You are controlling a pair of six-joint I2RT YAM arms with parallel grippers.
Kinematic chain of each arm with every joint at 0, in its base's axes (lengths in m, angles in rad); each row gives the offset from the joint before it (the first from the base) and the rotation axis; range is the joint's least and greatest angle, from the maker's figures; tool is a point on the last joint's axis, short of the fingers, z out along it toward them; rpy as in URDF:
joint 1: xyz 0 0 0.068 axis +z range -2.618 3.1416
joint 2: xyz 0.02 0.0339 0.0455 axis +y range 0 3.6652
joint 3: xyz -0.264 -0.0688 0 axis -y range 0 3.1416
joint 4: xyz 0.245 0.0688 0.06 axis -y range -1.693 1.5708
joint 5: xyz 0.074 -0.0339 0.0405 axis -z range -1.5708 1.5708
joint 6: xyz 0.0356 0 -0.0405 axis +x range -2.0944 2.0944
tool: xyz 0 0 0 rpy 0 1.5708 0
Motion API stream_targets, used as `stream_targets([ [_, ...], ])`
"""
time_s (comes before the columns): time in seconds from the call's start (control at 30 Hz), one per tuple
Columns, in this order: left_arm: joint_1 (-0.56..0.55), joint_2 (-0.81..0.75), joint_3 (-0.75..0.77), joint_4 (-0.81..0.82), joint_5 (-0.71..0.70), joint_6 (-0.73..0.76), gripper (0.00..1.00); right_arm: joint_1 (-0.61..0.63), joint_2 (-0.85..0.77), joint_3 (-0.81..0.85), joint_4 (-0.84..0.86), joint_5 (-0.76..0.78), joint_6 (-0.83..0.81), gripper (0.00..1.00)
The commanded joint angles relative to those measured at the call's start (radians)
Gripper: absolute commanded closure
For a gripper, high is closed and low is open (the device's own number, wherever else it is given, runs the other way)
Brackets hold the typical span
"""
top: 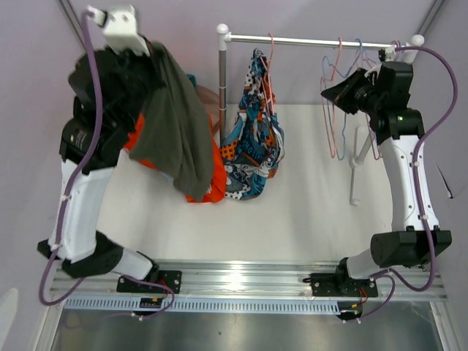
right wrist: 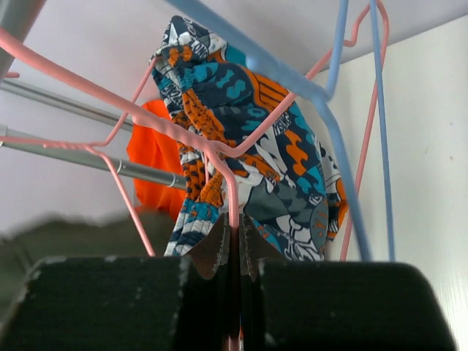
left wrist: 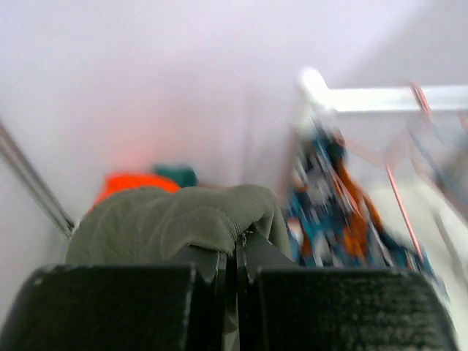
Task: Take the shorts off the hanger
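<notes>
My left gripper is shut on the olive green shorts, which hang from it, raised above the left of the table. The orange shorts lie on the table below them, and a bit of dark teal shorts shows behind. The printed shorts hang from a pink hanger on the rail. On the right my right gripper is shut on the wire of an empty pink hanger, below the rail near its right end. The left wrist view is blurred.
Further empty pink and blue hangers dangle at the right end of the rail beside my right gripper. The rail's posts stand on the white table. Grey walls close in at the back and both sides.
</notes>
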Motion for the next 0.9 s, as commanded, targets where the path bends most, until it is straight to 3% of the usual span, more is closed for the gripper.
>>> stream_targets([
  [0.0, 0.178, 0.154, 0.211, 0.088, 0.059, 0.044, 1.00, -0.002, -0.089, -0.059, 0.021, -0.003, -0.006, 1.00],
  [0.1, 0.332, 0.272, 0.261, 0.231, 0.141, 0.000, 1.00, -0.002, -0.134, -0.121, 0.020, -0.018, -0.006, 0.99],
  [0.2, 0.413, 0.406, 0.258, 0.295, 0.160, -0.019, 1.00, -0.002, -0.193, -0.199, 0.034, -0.026, -0.008, 0.73],
  [0.23, 0.427, 0.433, 0.236, 0.297, 0.148, -0.049, 1.00, -0.002, -0.209, -0.214, 0.034, -0.028, -0.011, 0.53],
  [0.3, 0.467, 0.483, 0.204, 0.260, 0.125, -0.088, 1.00, -0.002, -0.238, -0.234, 0.009, -0.017, -0.022, 0.28],
  [0.33, 0.478, 0.519, 0.190, 0.233, 0.120, -0.112, 0.97, -0.002, -0.246, -0.237, 0.005, -0.009, -0.034, 0.09],
  [0.37, 0.481, 0.533, 0.149, 0.222, 0.108, -0.123, 0.93, -0.002, -0.261, -0.237, -0.002, -0.003, -0.039, 0.03],
  [0.4, 0.481, 0.541, 0.131, 0.211, 0.114, -0.129, 0.86, -0.002, -0.266, -0.231, -0.012, 0.003, -0.042, 0.01],
  [0.47, 0.481, 0.543, 0.100, 0.194, 0.141, -0.149, 0.49, -0.002, -0.275, -0.215, -0.015, 0.003, -0.042, 0.01],
  [0.53, 0.478, 0.529, 0.046, 0.176, 0.178, -0.169, 0.23, -0.002, -0.284, -0.179, -0.005, -0.012, -0.023, 0.01],
  [0.7, 0.454, 0.365, -0.070, 0.142, 0.184, -0.169, 0.06, 0.084, -0.263, -0.051, 0.024, -0.009, -0.019, 0.01],
  [0.87, 0.411, 0.091, -0.409, 0.243, 0.236, -0.175, 0.04, 0.213, -0.142, 0.107, 0.046, 0.032, -0.036, 0.02],
])
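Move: The olive shorts hang from my left hand. The heap of shorts on the tray is some 18 cm ahead of it, 6 cm to its left and about 50 cm below; the patterned shorts hang some 20 cm to its right and 10 cm ahead. My right hand pinches a pink hanger, with the rod roughly 8 cm straight ahead and 9 cm above. The patterned shorts are about 18 cm to this hand's left and 3 cm ahead, 15 cm lower. My left hand swings the olive shorts forward and left over the heap, then sweeps down some 25 cm while the wrist tips down almost 30 degrees; the fingers spread to let them go, and I draw back about 7 cm. My right hand backs off 6 cm, opening off the pink hanger, then rises and moves left. ##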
